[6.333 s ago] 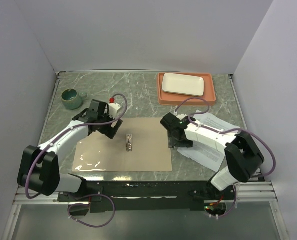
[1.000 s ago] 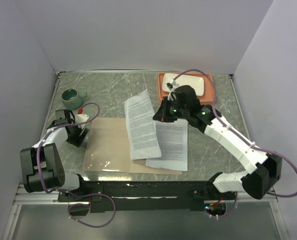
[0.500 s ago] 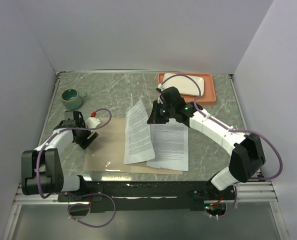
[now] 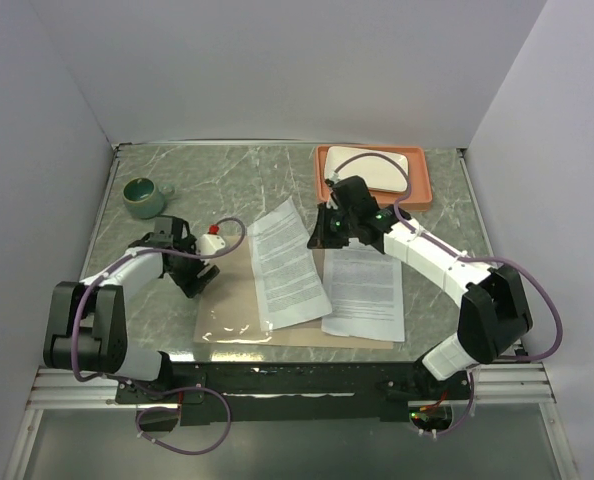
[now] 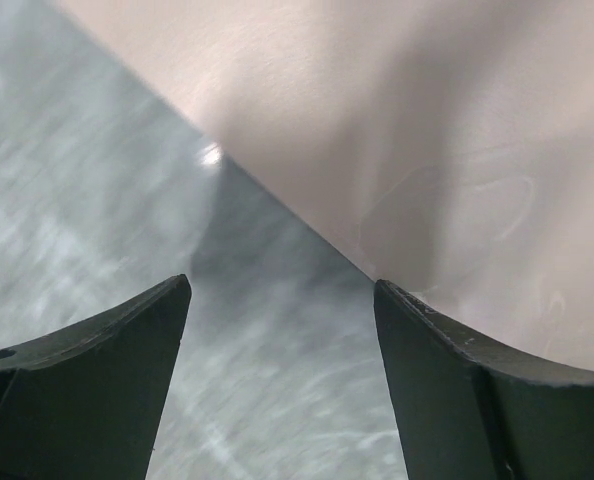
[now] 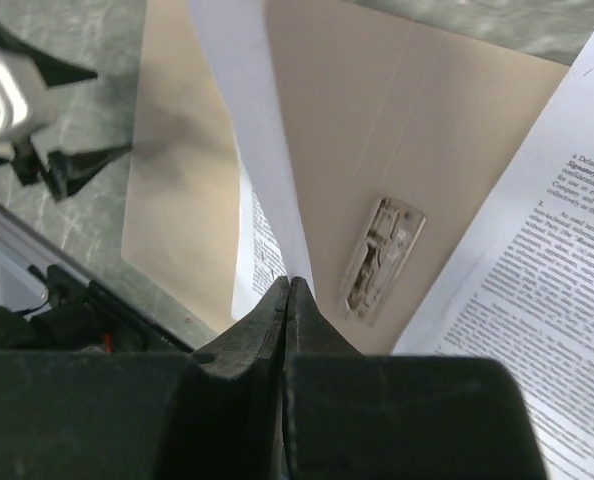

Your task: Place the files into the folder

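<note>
The tan folder [image 4: 227, 305] lies open on the table, its metal clip [image 6: 382, 258] showing in the right wrist view. My right gripper [image 4: 322, 230] is shut on the right edge of one printed file [image 4: 287, 262], which slopes down across the folder; the pinched edge [image 6: 239, 120] rises from the shut jaws of that gripper [image 6: 290, 282]. A second file [image 4: 365, 292] lies flat, half on the folder's right side. My left gripper [image 4: 199, 283] is open and low at the folder's left edge [image 5: 427, 130], nothing between the jaws of that gripper [image 5: 282, 290].
A salmon tray [image 4: 422, 190] with a white plate [image 4: 377, 165] stands at the back right, just behind my right arm. A green cup [image 4: 142, 197] sits at the back left. White walls close in the table on three sides.
My left gripper has moved right along the folder's left edge. The folder and the flat file have slid right. The right gripper swung left, then back right, still holding its file.
</note>
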`<state>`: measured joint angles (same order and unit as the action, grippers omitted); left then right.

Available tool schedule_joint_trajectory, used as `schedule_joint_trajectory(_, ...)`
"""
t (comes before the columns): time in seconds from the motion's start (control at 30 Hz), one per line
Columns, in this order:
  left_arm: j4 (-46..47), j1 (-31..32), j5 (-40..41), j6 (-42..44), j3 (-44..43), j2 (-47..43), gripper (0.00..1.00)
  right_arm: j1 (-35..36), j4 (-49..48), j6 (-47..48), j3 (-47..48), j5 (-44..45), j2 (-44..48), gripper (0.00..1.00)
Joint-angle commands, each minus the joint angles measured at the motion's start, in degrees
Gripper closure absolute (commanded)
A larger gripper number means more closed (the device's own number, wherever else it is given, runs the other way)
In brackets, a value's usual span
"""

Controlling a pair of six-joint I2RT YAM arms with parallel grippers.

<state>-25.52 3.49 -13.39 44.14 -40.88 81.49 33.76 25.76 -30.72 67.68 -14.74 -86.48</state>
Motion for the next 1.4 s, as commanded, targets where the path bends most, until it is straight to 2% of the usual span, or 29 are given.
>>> schedule_joint_trajectory(0.0, -9.5, 4.5, -5.2, -2.5, 2.2, 2.7, 0.19, -1.6, -2.0, 1.6, -0.4, -0.4, 1.6, 1.00)
schedule_joint_trajectory(0.23, -11.7, 5.8, -4.5, -4.8, 0.1, 0.5, 0.19, -1.6, -3.4, -0.4, -1.1, -0.2, 0.3, 1.00)
schedule_joint_trajectory(0.57, -11.7, 5.8, -5.0, -6.3, -0.1, -0.3, 0.20, -1.2, -10.9, -7.1, -7.0, 0.4, 0.2, 1.00)
schedule_joint_trajectory(0.97, -11.5, 5.8, -5.1, -6.3, 1.5, -1.7, 0.21, 2.8, -16.5, -14.7, -11.6, 10.3, -0.5, 1.00)
schedule_joint_trajectory(1.37, -11.4, 5.8, -5.3, -6.4, 2.5, -3.2, 0.21, 4.9, -20.3, -19.4, -10.5, 12.9, -6.4, 1.00)
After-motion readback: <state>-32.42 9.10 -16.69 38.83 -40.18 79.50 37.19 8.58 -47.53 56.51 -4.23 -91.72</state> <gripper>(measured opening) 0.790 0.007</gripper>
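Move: The folder's left half, over which the right hand is bringing its file, centres about 15 cm to that hand's left, 2 cm back and some 15 cm below. The folder's metal clip is almost beneath the hand, 2 cm left and 1 cm back, and the file already laid lies 13 cm right and 2 cm back. For the left hand, low at the folder's left edge, the left half's middle is 11 cm right and 2 cm back, the clip 24 cm right and 1 cm back. The folder's left edge is still pushed to the right by the open fingertips of the left hand, which travels about 3.5 cm right and 2.5 cm back in a quick stroke, then only creeps back. The file stays pinched at its right edge by the closed right fingers; that hand first eases slightly right, then sinks roughly 7 cm towards the folder, drifting left and turning clockwise some 15 degrees. ##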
